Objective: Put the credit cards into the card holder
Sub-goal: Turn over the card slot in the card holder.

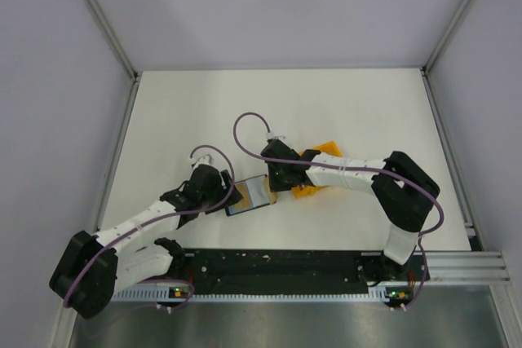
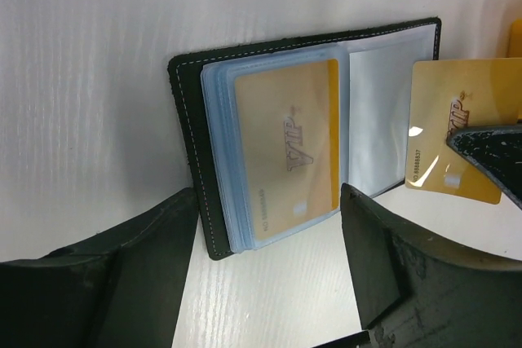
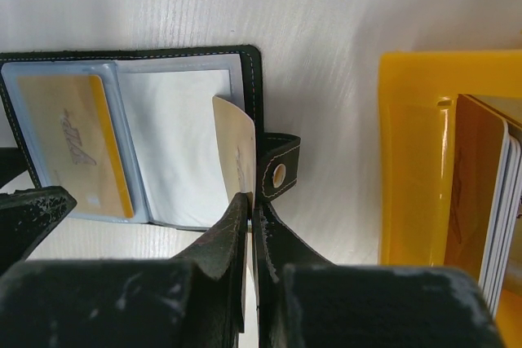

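The card holder point(image 2: 192, 160) lies open on the white table, black cover down, pale blue sleeves up. One gold credit card point(image 2: 285, 152) sits in a sleeve of its left page; the right page's sleeve point(image 2: 379, 120) looks empty. My right gripper point(image 3: 253, 201) is shut on another gold credit card point(image 3: 236, 148), held edge-up over the holder's right page point(image 3: 175, 144). The same held card point(image 2: 453, 132) shows flat in the left wrist view. My left gripper point(image 2: 269, 258) stands open at the holder's left end, nothing between its fingers. From above the holder point(image 1: 249, 195) lies between both grippers.
An orange plastic bin point(image 3: 416, 160) stands right of the holder with several more cards point(image 3: 489, 201) upright inside. The holder's snap strap point(image 3: 280, 170) sticks out toward the bin. The bin point(image 1: 322, 170) lies partly under the right arm. White walls fence the table.
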Controlling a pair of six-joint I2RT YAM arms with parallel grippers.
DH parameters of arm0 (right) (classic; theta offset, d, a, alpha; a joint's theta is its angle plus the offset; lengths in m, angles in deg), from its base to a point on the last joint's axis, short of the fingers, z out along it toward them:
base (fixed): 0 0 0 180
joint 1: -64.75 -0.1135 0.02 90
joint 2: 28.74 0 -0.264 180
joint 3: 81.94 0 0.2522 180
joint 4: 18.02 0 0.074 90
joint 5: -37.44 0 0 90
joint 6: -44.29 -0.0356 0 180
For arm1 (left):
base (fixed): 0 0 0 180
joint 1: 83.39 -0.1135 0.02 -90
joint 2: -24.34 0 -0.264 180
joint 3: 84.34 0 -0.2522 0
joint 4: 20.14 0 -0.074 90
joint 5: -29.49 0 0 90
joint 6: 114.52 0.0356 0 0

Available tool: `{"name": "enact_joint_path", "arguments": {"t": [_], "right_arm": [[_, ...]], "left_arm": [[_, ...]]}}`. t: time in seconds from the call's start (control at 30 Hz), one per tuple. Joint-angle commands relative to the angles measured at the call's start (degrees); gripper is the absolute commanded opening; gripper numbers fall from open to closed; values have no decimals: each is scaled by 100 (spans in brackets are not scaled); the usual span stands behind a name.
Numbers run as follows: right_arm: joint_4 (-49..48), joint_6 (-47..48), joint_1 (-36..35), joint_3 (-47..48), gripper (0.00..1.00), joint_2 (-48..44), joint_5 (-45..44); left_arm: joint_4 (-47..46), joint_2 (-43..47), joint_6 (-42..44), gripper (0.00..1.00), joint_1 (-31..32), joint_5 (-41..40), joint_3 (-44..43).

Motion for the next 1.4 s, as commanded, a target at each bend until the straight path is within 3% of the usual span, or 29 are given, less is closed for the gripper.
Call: {"name": "enact_joint_path", "arguments": {"t": [0.0,0.73,0.93,1.37], "right_arm": [[364,118,17,-310,0,415,-75],[320,162,17,-275,0,512,153],[320,171,17,-266,0,530,180],[320,197,17,-205,0,547,241]], "left_arm": [[-553,-120,-172,74,-34,154,378],[-299,477,-269,43,-52,163,53],[-448,495,-269,30,-52,180,70],[-651,626,-190,29,-43,461,35]]}}
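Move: The card slot with its VIP card lies nearly under the left hand's open fingers, its middle about 3 cm ahead, 1 cm to the right and 1 cm below. The blank white panel is some 6 cm right and 4 cm ahead; the held card stands about 10 cm right, 4 cm ahead and 1 cm above; the yellow box is 24 cm right, 9 cm ahead. From the right hand the card slot lies about 11 cm left, level fore-and-aft, and 2 cm down. Edging barely 1 cm forward and then back about as far, with a slight drift left, the left hand works low over the near end of the card slot while its fingers close from three-quarters open to under a third. The tips come in from either side and pinch the slot's sleeves together with the cover's left edge. The right hand stays put, still gripping its card at the holder's right edge. ##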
